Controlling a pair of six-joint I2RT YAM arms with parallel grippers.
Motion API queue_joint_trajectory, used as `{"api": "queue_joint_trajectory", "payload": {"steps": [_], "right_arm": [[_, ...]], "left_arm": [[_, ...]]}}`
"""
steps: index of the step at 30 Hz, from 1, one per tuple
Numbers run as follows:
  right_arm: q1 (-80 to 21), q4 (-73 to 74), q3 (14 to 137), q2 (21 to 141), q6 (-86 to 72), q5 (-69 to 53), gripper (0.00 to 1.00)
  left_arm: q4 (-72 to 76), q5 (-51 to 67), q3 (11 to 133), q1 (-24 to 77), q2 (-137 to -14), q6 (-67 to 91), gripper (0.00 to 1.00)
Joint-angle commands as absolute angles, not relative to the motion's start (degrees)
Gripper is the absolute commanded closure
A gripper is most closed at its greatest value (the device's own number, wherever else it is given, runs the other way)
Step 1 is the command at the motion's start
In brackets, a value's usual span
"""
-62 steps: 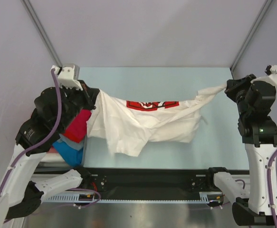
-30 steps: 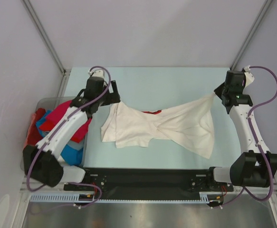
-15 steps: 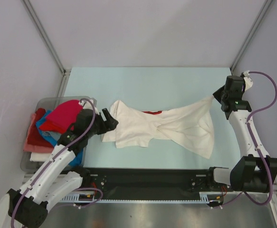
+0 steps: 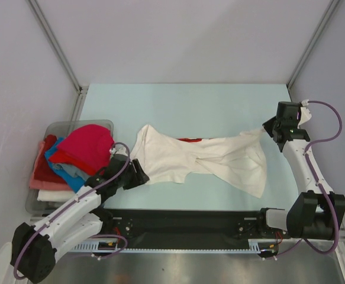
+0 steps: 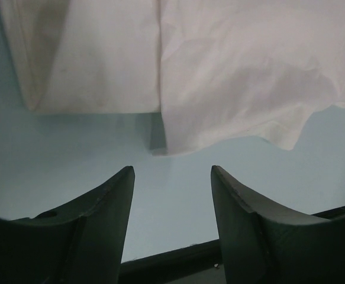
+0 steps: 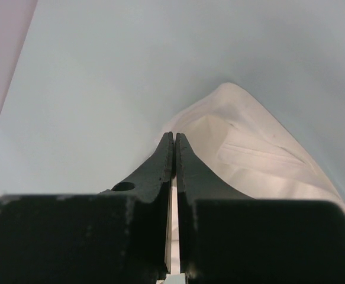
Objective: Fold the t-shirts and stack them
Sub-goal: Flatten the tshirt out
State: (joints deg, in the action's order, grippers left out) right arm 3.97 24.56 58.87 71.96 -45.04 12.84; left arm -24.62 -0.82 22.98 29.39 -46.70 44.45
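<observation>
A white t-shirt [image 4: 208, 160] lies crumpled across the middle of the table, with a sliver of its red print [image 4: 187, 139] showing. My right gripper [image 4: 268, 128] is shut on the shirt's far right corner, which is lifted a little; in the right wrist view white cloth [image 6: 261, 154] runs in between the closed fingers [image 6: 160, 160]. My left gripper [image 4: 141, 176] stands open just short of the shirt's near left hem [image 5: 219, 136], with nothing between its fingers [image 5: 110, 201]. Magenta-red [image 4: 86, 145], blue [image 4: 63, 165] and pink [image 4: 42, 177] t-shirts are heaped at the left.
The heap of coloured shirts sits in a clear grey plastic bin [image 4: 57, 125] at the table's left edge. A black rail [image 4: 190, 222] runs along the near edge between the arm bases. Pale blue tabletop [image 4: 184, 103] shows behind the shirt.
My left arm has pulled back from the shirt's far left corner to its near left hem, and its jaws have opened. The right gripper still holds its corner, but much lower down.
</observation>
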Motion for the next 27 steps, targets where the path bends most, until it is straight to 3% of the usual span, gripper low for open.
{"api": "queue_joint_trajectory", "payload": {"steps": [1, 12, 15, 16, 18, 21, 22, 24, 26, 27], "right_arm": [[4.22, 23.03, 58.71, 70.66, -46.06, 14.33, 1.00], [4.22, 21.97, 57.04, 70.75, -46.67, 13.71, 1.00], [4.22, 21.53, 56.78, 70.66, -47.11, 13.27, 1.00], [4.22, 21.45, 56.60, 70.66, -47.11, 13.10, 1.00], [4.22, 21.27, 56.43, 70.75, -47.11, 12.83, 1.00], [4.22, 21.44, 55.81, 71.10, -47.46, 12.31, 1.00], [4.22, 21.97, 55.64, 71.45, -48.24, 12.65, 0.93], [4.22, 22.41, 54.94, 71.72, -48.78, 12.75, 0.55], [4.22, 22.23, 54.32, 71.98, -48.87, 12.48, 0.37], [4.22, 22.50, 53.79, 71.90, -48.87, 12.57, 0.35]], "left_arm": [[-17.76, 0.18, 22.59, 31.28, -49.30, 46.23, 0.41], [-11.17, -1.49, 20.21, 32.70, -56.42, 46.85, 0.49], [-9.76, -1.41, 19.95, 32.70, -58.09, 46.50, 0.65], [-9.49, -0.97, 20.04, 32.70, -58.62, 46.32, 0.84], [-10.27, -0.44, 20.91, 32.70, -58.36, 45.53, 1.00], [-16.49, 1.32, 25.12, 32.43, -55.47, 43.60, 1.00], [-18.26, 1.93, 28.44, 32.00, -53.02, 42.90, 1.00], [-21.60, 4.47, 31.71, 29.81, -50.55, 40.79, 1.00], [-25.12, 11.03, 36.27, 22.70, -48.00, 38.51, 1.00], [-26.44, 12.29, 38.04, 17.98, -46.16, 37.89, 1.00]]}}
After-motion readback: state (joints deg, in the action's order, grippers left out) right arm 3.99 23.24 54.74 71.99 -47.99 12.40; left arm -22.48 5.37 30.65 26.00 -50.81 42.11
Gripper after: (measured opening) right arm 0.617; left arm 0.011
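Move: Just off the left hand's fingertips lies the near-left corner of the t-shirt's top layer, about 1 cm ahead, 2 cm right and 4 cm below; the red print is roughly 16 cm ahead and 18 cm right, the clothes bin some 27 cm left and 4 cm ahead. The right hand still holds the t-shirt's right end above its landing spot, about 16 cm down and 3 cm left; the t-shirt's near-right corner lies some 25 cm back, straight in line. Sinking about 3.5 cm and easing 2 cm right, the left hand closes its half-open fingers on the t-shirt's near-left corner at the table, then lifts quickly, some 8 cm up and finally a little forward, with the corner pinched. The right hand slowly lowers its end by 2.5 cm and, near the finish, opens and lets go. ##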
